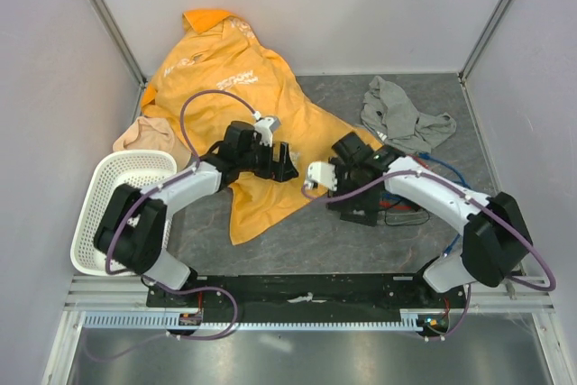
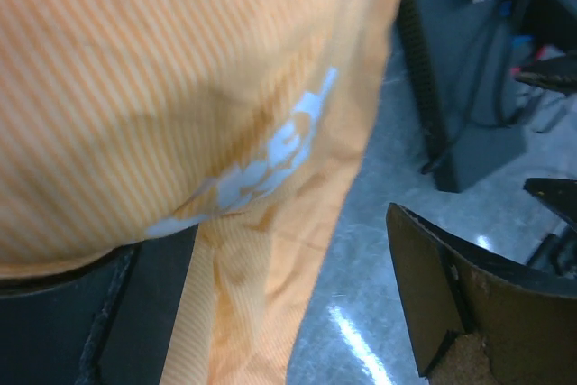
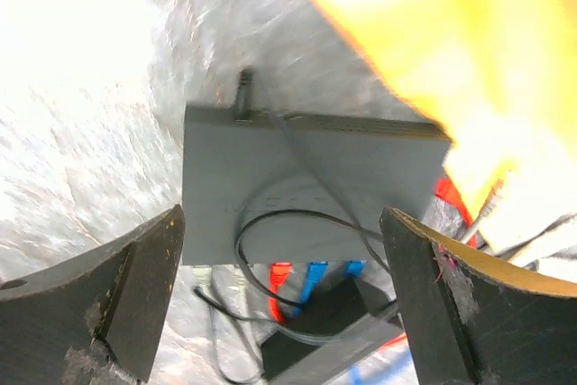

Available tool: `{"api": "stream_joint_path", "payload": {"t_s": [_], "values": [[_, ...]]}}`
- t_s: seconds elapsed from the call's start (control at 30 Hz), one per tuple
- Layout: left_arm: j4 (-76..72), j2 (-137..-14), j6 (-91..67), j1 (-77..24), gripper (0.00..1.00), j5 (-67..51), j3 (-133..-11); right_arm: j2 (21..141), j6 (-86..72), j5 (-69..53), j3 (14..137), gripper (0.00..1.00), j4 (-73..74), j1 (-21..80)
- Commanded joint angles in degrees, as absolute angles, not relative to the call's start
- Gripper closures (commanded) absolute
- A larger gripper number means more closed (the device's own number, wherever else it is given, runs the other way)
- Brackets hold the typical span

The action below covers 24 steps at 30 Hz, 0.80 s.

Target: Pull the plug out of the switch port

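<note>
The switch [image 3: 306,188], a flat dark slab, lies on the grey table under my right gripper [image 3: 279,313]. Its right edge holds a red plug [image 3: 281,274] and two blue plugs [image 3: 315,275], with pale cables in front of them. A black cable loops over its top. My right gripper is open, its fingers [image 3: 135,295] standing wide on either side above that edge, touching nothing. From above, the right gripper [image 1: 345,182] hovers over the switch [image 1: 362,215]. My left gripper [image 1: 281,165] is open over the orange shirt [image 1: 234,87], its fingers [image 2: 451,295] wide apart with cloth lying between them.
A black power brick [image 3: 334,335] sits just right of the plugs. A grey cloth [image 1: 401,114] lies at the back right, a white basket [image 1: 122,196] at the left, a peach cloth [image 1: 144,132] behind it. Blue cables [image 1: 451,173] trail right of the switch.
</note>
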<state>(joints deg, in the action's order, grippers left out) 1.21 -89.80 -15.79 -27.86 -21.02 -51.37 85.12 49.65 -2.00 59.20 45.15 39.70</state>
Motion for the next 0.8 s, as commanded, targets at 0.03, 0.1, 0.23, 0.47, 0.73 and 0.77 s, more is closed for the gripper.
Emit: {"api": "stream_joint_path", "payload": {"t_s": [0.03, 0.1, 0.23, 0.47, 0.73, 0.77], "values": [[-6.7, -78.3, -14.8, -27.1, 0.11, -32.5, -48.8, 81.8, 30.7, -17.2, 68.9, 0.02, 48.8, 31.4], [-4.5, -79.8, -12.5, -27.6, 0.22, -38.2, -48.7, 82.8, 27.3, -17.1, 68.7, 0.02, 45.4, 28.0], [-0.4, -85.9, -9.6, -29.7, 0.63, -42.8, -48.2, 86.0, 21.6, -6.5, 67.5, 0.02, 37.2, 24.4], [2.8, -95.4, -5.9, -32.6, 0.98, -39.6, -52.0, 93.3, 20.6, 2.5, 68.4, 0.21, 29.3, 22.1], [0.7, -103.2, -3.3, -32.5, 0.98, -21.6, -57.0, 98.0, 20.4, 6.6, 68.2, 0.27, 26.1, 22.1], [0.7, -106.1, -1.8, -32.5, 0.98, -21.4, -60.3, 98.4, 20.4, 6.4, 67.9, 0.27, 26.1, 21.8]]}}
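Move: The loose grey plug lies roughly 12 cm ahead and 6 cm right of the right hand, about 6 cm below it. The red plug is some 3 cm nearer than the grey one, in the same line. The black switch is about 1 cm ahead and 6 cm right of that hand, the power brick about 3 cm ahead and 17 cm right. From the left hand, the grey plug is about 3 cm ahead, 16 cm right and 8 cm lower. Towards the loose grey plug beyond the switch's far end, the right hand sweeps about 13 cm forward and some 5 cm right, arching up and back down to its starting height while turning about 45 degrees clockwise; its fingers narrow by a quarter but stay open. Over the orange cloth the left hand lifts and draws back, shuts its wide-open fingers, then sinks well below its starting height, easing slightly forward at the end. ##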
